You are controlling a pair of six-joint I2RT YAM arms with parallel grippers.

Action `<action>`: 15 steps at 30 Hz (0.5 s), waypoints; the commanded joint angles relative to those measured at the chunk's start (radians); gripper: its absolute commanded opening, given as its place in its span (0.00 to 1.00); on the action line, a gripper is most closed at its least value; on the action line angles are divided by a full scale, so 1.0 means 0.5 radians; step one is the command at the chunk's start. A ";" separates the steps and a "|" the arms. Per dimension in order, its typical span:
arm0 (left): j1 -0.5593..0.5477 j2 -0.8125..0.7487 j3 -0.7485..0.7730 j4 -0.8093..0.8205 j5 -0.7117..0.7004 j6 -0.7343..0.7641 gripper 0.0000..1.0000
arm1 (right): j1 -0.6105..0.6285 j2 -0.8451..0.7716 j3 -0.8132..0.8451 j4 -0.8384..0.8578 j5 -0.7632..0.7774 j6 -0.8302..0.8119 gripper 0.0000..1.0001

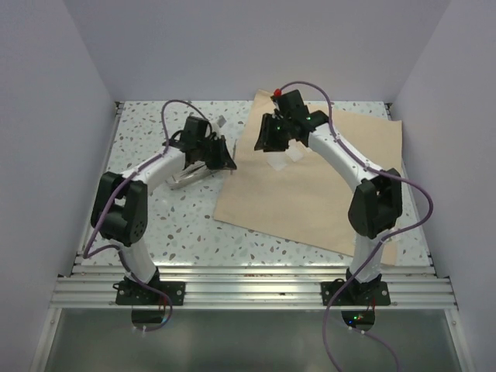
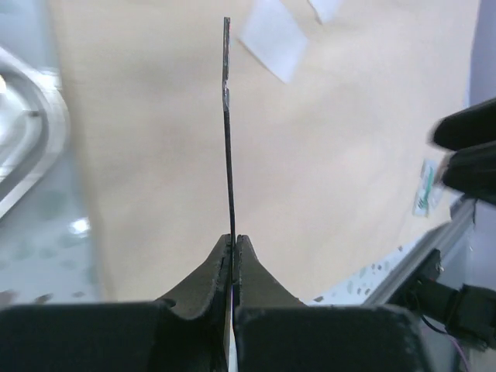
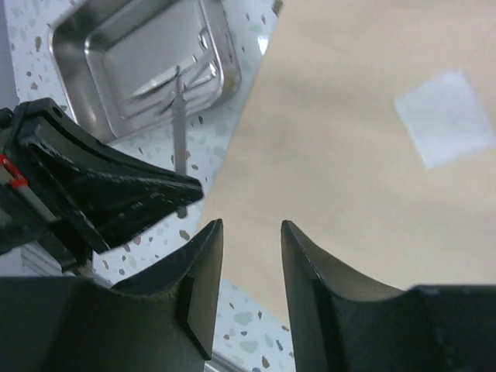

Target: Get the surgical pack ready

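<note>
The tan wrap sheet (image 1: 310,190) of the surgical pack lies flat on the table's right half. A white gauze square (image 1: 291,157) rests on it near its left corner. The shiny metal tray (image 1: 188,177) sits on the bare table left of the sheet. My left gripper (image 2: 234,239) is shut on a thin flat dark strip (image 2: 228,116) seen edge-on, held above the sheet's left edge. My right gripper (image 3: 252,225) hovers over that same edge, open with nothing between its fingers. The left gripper (image 3: 108,194) shows close beside it, its strip (image 3: 180,116) standing in front of the tray (image 3: 139,54).
The speckled tabletop (image 1: 155,225) is walled on three sides, with an aluminium rail (image 1: 248,291) along the near edge. A small red thing (image 1: 276,93) shows on the right gripper. The two grippers are close together.
</note>
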 commanded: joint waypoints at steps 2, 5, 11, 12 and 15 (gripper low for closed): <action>0.307 -0.156 0.063 -0.224 -0.164 0.200 0.00 | -0.005 0.161 0.360 -0.230 0.115 -0.371 0.45; 0.467 -0.049 0.180 -0.350 -0.250 0.264 0.00 | -0.054 0.228 0.412 -0.242 0.146 -0.368 0.62; 0.676 0.233 0.407 -0.424 -0.222 0.264 0.00 | -0.367 0.312 0.155 0.118 -0.507 -0.010 0.76; 0.685 0.264 0.426 -0.421 -0.180 0.258 0.00 | -0.407 0.306 0.054 0.187 -0.566 0.046 0.78; 0.688 0.380 0.548 -0.433 -0.176 0.340 0.00 | -0.410 0.388 0.148 0.093 -0.533 -0.036 0.77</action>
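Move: The left hand holds the slender instrument about 12 cm above the table. The tray's middle lies some 16 cm to its left and 8 cm ahead, with the scissors inside about 10 cm left and 7 cm ahead. From the empty right hand, 18 cm up, the leftmost gauze square lies roughly 5 cm ahead and 5 cm right; the second lies 9 cm ahead and 11 cm right. Still pinching the slender instrument in shut fingers, the left hand swings it left about 16 cm and forward some 9 cm to over the tray, turning about 20 degrees counter-clockwise and starting to sink late. The right hand backs off rightward and forward, first rising slightly, then dropping to about 6 cm below its start towards the gauze squares, its fingers spreading wide. ##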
